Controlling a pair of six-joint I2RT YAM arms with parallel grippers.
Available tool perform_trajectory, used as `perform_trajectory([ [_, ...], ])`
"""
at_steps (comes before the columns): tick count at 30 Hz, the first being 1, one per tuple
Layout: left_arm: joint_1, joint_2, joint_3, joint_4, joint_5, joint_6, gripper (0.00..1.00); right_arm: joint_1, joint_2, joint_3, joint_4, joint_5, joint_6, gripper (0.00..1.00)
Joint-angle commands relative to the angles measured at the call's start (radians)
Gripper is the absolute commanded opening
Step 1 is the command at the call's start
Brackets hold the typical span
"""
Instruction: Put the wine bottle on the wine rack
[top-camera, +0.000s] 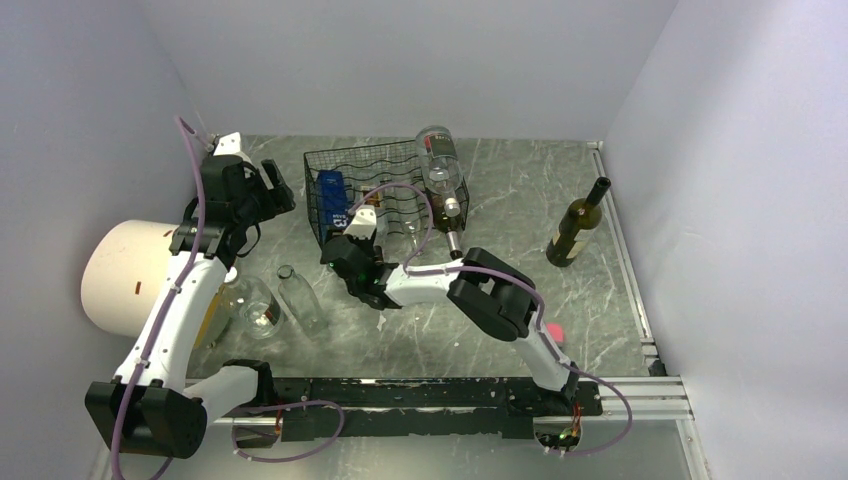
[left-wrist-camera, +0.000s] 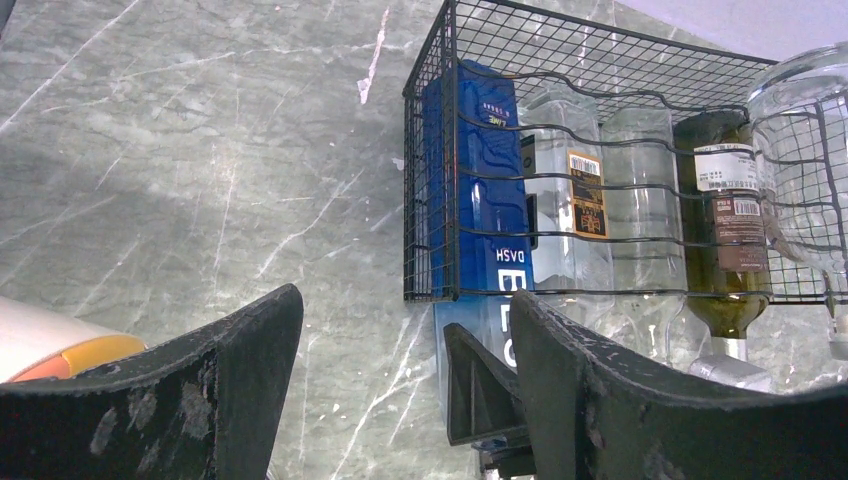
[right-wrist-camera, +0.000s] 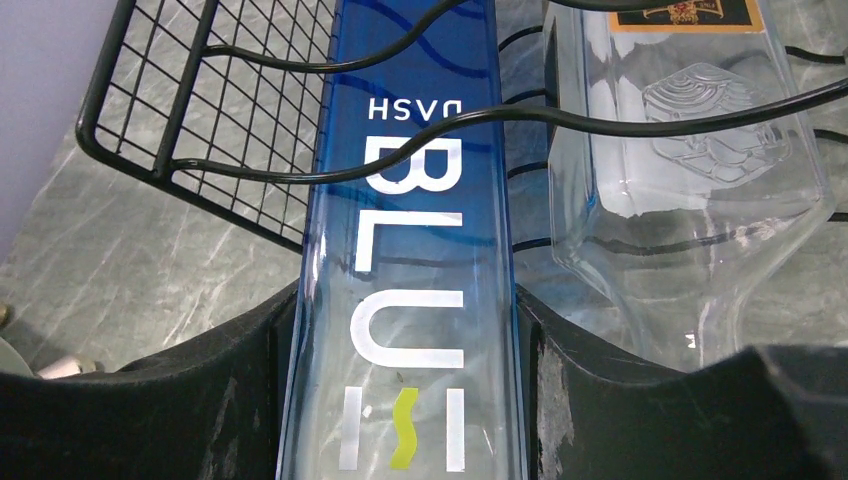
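The black wire wine rack (top-camera: 318, 200) stands at the back middle of the table. A blue glass wine bottle (right-wrist-camera: 410, 250) with white lettering lies partly in the rack's leftmost slot (left-wrist-camera: 480, 180). Its near end sticks out toward me. My right gripper (right-wrist-camera: 410, 335) is shut on that near end, one finger on each side (top-camera: 352, 255). My left gripper (left-wrist-camera: 405, 330) is open with nothing between its fingers. It hangs above the table to the left of the rack (top-camera: 262, 195).
The rack (left-wrist-camera: 600, 60) also holds clear bottles (right-wrist-camera: 690, 160) and a dark bottle (left-wrist-camera: 725, 220); a clear bottle (top-camera: 440, 165) lies on top. A dark green bottle (top-camera: 575, 230) stands at the right. A white cylinder (top-camera: 125, 275), a glass jar (top-camera: 250, 305) and a clear bottle (top-camera: 300, 298) sit front left.
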Motion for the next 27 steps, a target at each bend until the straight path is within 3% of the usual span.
perform_trajectory([
  [1, 0.000, -0.006, -0.010, 0.036, 0.005, 0.012, 0.80, -0.002, -0.016, 0.079, 0.104, 0.096, 0.090, 0.61],
  [12, 0.000, -0.006, -0.009, 0.030, 0.012, 0.012, 0.80, -0.018, -0.009, 0.075, 0.053, 0.032, 0.158, 0.85],
  [20, 0.000, -0.016, 0.027, 0.015, 0.018, 0.048, 0.80, -0.023, -0.117, 0.025, 0.064, -0.030, 0.128, 0.86],
  [23, 0.000, -0.026, 0.054, 0.008, 0.038, 0.053, 0.80, -0.024, -0.187, 0.061, -0.081, -0.049, 0.154, 0.86],
  [27, 0.000, -0.035, 0.110, -0.025, 0.046, 0.052, 0.80, -0.025, -0.287, 0.037, -0.137, -0.082, 0.122, 0.87],
])
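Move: The blue bottle already lies in the wine rack's leftmost slot, still pinched near its shoulder by the right hand; its middle is about 8 cm ahead of that hand, 2 cm to the left and at about its height. The clear labelled bottle in the next slot lies some 9 cm right and 8 cm ahead, the green wine bottle about 24 cm right and 8 cm ahead. From the left hand the blue bottle is about 7 cm ahead, 13 cm right and 17 cm below. The right fingers open and let go of the blue bottle's shoulder, the hand easing forward and left by a centimetre or two. It then climbs clear above the bottle, ending about 9 cm up, drawing back slightly as it rises, and rolls about 15 degrees so its left side lifts. ##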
